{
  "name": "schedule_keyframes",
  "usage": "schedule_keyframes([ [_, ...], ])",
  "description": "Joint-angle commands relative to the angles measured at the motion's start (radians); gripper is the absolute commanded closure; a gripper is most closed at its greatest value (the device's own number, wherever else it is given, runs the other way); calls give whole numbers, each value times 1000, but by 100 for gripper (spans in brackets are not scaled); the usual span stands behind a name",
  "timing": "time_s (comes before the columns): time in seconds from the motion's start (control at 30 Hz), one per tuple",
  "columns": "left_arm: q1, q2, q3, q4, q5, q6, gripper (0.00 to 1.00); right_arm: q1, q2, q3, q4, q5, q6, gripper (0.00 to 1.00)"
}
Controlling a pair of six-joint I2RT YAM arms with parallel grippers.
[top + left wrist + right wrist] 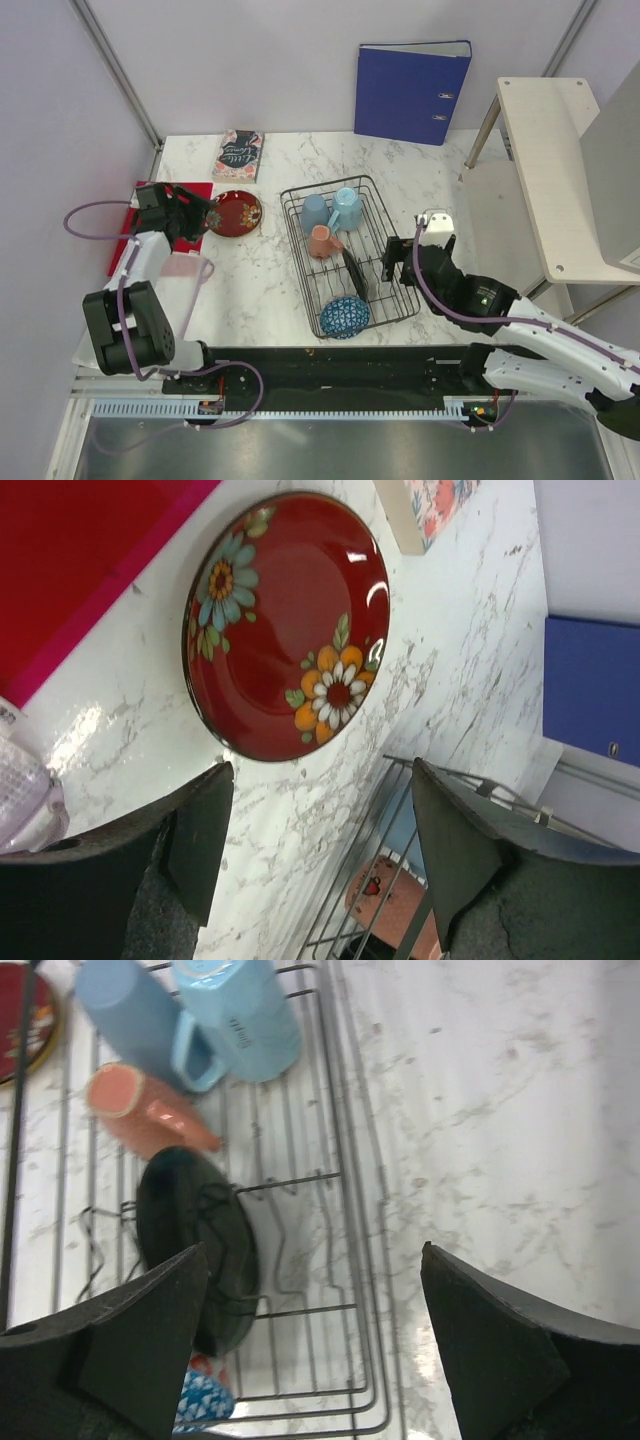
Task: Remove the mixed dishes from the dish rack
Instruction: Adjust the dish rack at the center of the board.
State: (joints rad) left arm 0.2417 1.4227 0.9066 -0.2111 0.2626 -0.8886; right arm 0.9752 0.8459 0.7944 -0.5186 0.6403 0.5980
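The dish rack (386,228) stands mid-table. In it lie two blue mugs (315,212) (347,208), a salmon cup (322,241), an upright black dish (355,277) and a blue net-patterned bowl (345,316). The red plate (235,213) with yellow flowers lies flat on the marble left of the rack. My left gripper (205,216) is open right beside that plate (285,620), with nothing between its fingers (205,840). My right gripper (395,262) hangs open over the rack's right side (350,1210), next to the black dish (195,1240).
A red mat (125,240) lies under the left arm, and a book (239,155) sits behind the plate. A blue binder (412,92) leans on the back wall. A white side table (555,170) stands at the right.
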Motion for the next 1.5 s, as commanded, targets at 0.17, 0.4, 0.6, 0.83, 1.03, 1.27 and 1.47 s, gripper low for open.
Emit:
schedule_keyframes([
  [0.17, -338, -212, -6, -22, -115, 69, 23, -44, 291, 200, -153, 274, -47, 7],
  [0.4, -564, -214, -63, -43, -232, 65, 25, -148, 462, 267, -100, 242, -107, 10],
  [0.6, -636, -196, -106, -43, -260, 74, 28, -228, 536, 259, -38, 138, -129, 18],
  [0.83, -729, -180, -133, -67, -329, 62, 32, -234, 568, 204, 51, 36, -107, 21],
  [1.03, -772, -186, -141, -76, -359, 77, 39, -239, 614, 194, 68, -13, -96, 48],
  [1.27, -814, -142, -149, -82, -375, 73, 46, -242, 637, 138, 103, -21, -83, 68],
  [1.47, -840, -88, -120, -79, -376, 83, 64, -245, 625, 109, 108, -16, -70, 98],
])
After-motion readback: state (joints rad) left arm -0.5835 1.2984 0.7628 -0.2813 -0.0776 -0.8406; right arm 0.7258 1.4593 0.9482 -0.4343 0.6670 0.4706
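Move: The dish rack's left rim lies about 22 cm to the left hand's right, 11 cm back and 5 cm lower; the red plate is near that hand, some 5 cm right, level with it and 11 cm down. From the right hand, the stretch of right rim aimed at is about 9 cm ahead, 2 cm right, 10 cm down; the dark plate stands 3 cm back and 6 cm left, the light-blue mug 15 cm ahead and 8 cm left, both about 13 cm down. The dish rack is taken from both sides: the left hand leaves the red plate, swings right over 20 cm and back, rising first and then sinking, yawing clockwise while its fingers narrow astride the left rim. The right hand reaches forward and down about 10 cm each way, rolling its left side down, and shuts its fingers to pinch the right rim. ##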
